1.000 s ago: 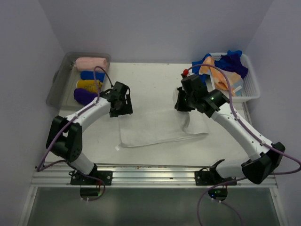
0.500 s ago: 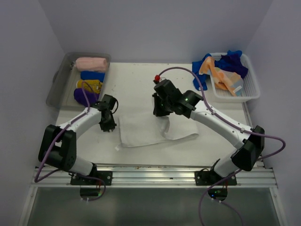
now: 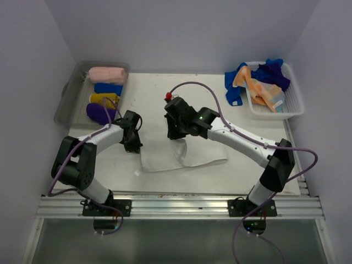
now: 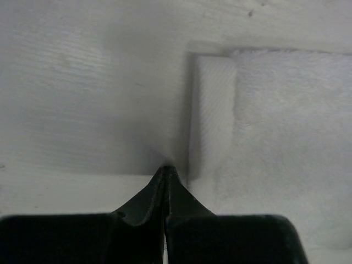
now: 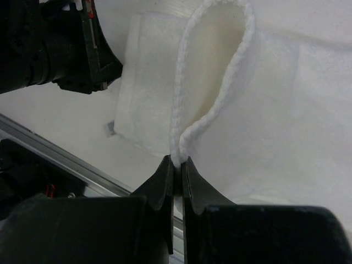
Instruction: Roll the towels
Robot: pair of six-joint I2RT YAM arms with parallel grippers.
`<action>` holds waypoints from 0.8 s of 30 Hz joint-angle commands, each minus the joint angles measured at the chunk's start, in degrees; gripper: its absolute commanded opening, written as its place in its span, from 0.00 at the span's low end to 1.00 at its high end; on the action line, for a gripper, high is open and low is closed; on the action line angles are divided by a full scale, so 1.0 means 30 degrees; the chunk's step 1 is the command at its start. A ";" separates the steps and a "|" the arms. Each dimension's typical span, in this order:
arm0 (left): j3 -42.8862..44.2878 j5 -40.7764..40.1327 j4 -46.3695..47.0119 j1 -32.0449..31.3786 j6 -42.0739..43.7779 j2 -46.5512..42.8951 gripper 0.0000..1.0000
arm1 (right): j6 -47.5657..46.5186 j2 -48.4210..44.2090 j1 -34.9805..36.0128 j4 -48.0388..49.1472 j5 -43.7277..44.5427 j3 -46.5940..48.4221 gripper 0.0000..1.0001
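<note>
A white towel [image 3: 202, 156] lies flat on the table [image 3: 159, 93], its right part lifted and folded over to the left. My right gripper [image 3: 176, 135] is shut on the towel's doubled hem [image 5: 180, 147], holding it above the flat layer [image 5: 286, 99]. My left gripper [image 3: 133, 145] is shut with nothing showing between its fingers. Its tip [image 4: 166, 168] rests on the table right at the towel's left edge [image 4: 212, 110]. Pink [image 3: 107, 73], blue [image 3: 108, 88], yellow [image 3: 104, 99] and purple [image 3: 100, 113] towels lie rolled in the grey tub.
The grey tub [image 3: 65, 102] stands at the back left. A white lattice basket [image 3: 290, 102] at the back right holds loose blue [image 3: 269, 73] and orange [image 3: 254, 88] towels. A metal rail [image 3: 176, 202] runs along the near edge. The left arm [image 5: 55, 49] shows in the right wrist view.
My right gripper has carried the towel's edge leftward, folding the cloth over itself. My left gripper has shut and come down to the towel's left edge.
</note>
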 commanded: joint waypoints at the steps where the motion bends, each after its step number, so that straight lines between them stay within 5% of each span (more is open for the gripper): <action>1: 0.0090 0.1754 0.1899 -0.0263 0.0141 0.0938 0.00 | 0.0657 0.0942 0.0286 0.1251 0.0229 0.1010 0.00; 24: -0.0554 0.1609 0.1724 -0.0058 0.0112 0.0969 0.00 | 0.1389 0.8005 0.1341 0.1458 -0.1000 0.5579 0.00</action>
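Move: The towel's left edge, where its held end is being taken, lies about 15 cm to the right hand's left, nearly level with it and some 19 cm below. Its grey label sticks out 8 cm nearer the base than that edge's middle. The near right corner is some 21 cm to the right hand's right and 5 cm back. For the left hand, shut and low, the left edge is just 1 cm to its right; the purple roll stands about 15 cm ahead and 16 cm left. The towel's end, still pinched in the right fingers, is carried left and down together over its lower layer towards the left edge, about 8 cm each way, the wrist tipping slightly. Meanwhile the left hand, fingers still shut, slides some 2 cm right against the left edge near the table, tilting about 5 degrees, then stays there. ##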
